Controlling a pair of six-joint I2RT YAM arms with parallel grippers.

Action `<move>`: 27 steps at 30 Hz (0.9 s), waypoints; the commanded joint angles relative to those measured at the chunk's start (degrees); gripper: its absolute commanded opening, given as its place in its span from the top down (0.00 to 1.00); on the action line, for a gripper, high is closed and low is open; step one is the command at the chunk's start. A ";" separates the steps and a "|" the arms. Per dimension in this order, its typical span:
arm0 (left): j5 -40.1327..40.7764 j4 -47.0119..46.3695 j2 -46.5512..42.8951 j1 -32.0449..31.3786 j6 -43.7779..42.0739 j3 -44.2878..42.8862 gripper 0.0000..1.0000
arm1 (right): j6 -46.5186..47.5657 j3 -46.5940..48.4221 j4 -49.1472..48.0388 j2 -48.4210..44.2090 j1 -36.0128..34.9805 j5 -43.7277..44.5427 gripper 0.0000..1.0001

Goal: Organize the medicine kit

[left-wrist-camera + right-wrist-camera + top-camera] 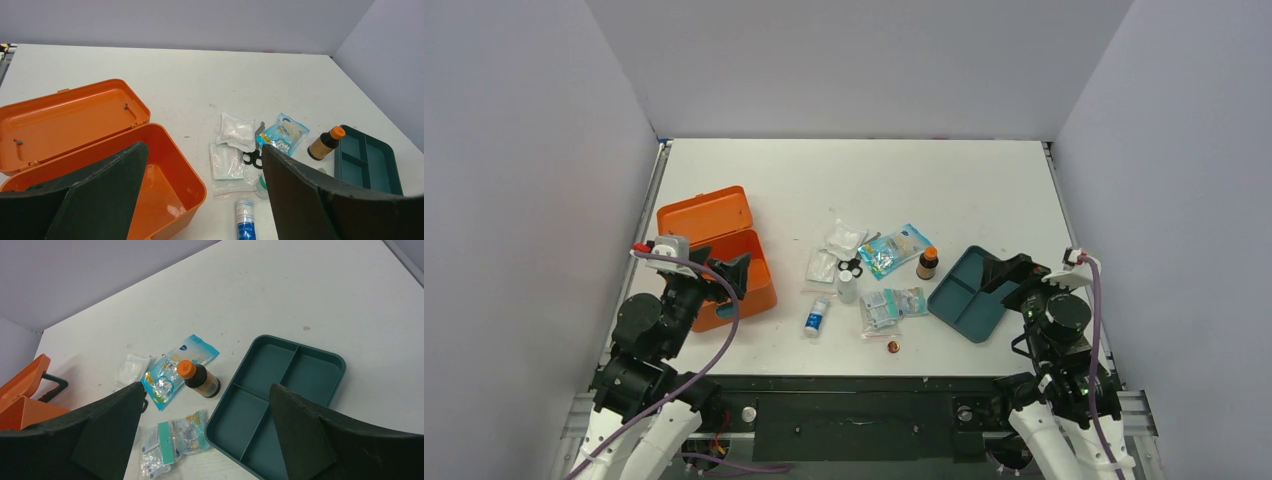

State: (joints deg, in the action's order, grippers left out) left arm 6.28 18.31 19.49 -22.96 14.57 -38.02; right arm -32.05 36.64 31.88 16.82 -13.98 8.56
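The orange medicine kit (742, 262) stands open at the left of the table, its lid (704, 213) laid back and its inside (150, 190) bare. My left gripper (729, 272) hovers over the kit's near edge, open and holding nothing. My right gripper (1014, 275) is open too, above the near part of the teal divided tray (964, 290). Between kit and tray lie loose supplies: a brown bottle with an orange cap (927, 263), a blue sachet (893, 248), white gauze packs (844, 238), black scissors (253, 158), a blue-and-white roll (816, 316) and clear plastic bags (889, 306).
Grey walls close the table in on the left, back and right. A small brown round thing (892, 347) lies near the front edge. The tray's compartments (260, 417) hold nothing. A clear bottle (848, 287) stands among the supplies.
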 commanded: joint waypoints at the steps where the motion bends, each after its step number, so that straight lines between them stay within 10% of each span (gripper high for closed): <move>1: 1.46 -0.41 -0.97 -0.24 -0.06 -1.88 0.18 | 0.11 3.12 0.98 2.54 -0.46 1.03 0.09; 20: 5.04 1.47 -0.32 -0.16 0.26 -2.39 0.20 | 4.77 6.60 2.00 16.41 -0.96 -8.69 0.11; 27: 5.79 3.13 1.75 0.34 0.72 -3.26 0.22 | 2.98 8.43 -0.81 23.51 -10.86 -5.03 0.14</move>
State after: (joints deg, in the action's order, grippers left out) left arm 10.81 21.02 20.03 -22.92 14.81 -38.52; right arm -28.45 41.52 35.09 37.23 -18.72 1.19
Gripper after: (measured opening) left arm 0.787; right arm 0.864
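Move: The bottle with the orange cap stands about 16 cm ahead of the right hand, some 7 cm to its left and 20 cm below. On the table about 23 cm below that hand, the teal tray lies 11 cm ahead and 4 cm to the right, the zip bags 7 cm ahead and 16 cm left, and the blue pouch 24 cm ahead and 14 cm left. From the left hand the bottle is about 18 cm ahead, 39 cm to the right and 25 cm lower. The empty right hand edges forward a little, then sinks about 5 cm and swings nearly as far to the left, gathering speed as it comes down from above the teal tray side towards the orange-capped bottle. On the way its fingers tip down by almost 20 degrees and turn some 13 degrees counter-clockwise, staying wide open and touching nothing. ##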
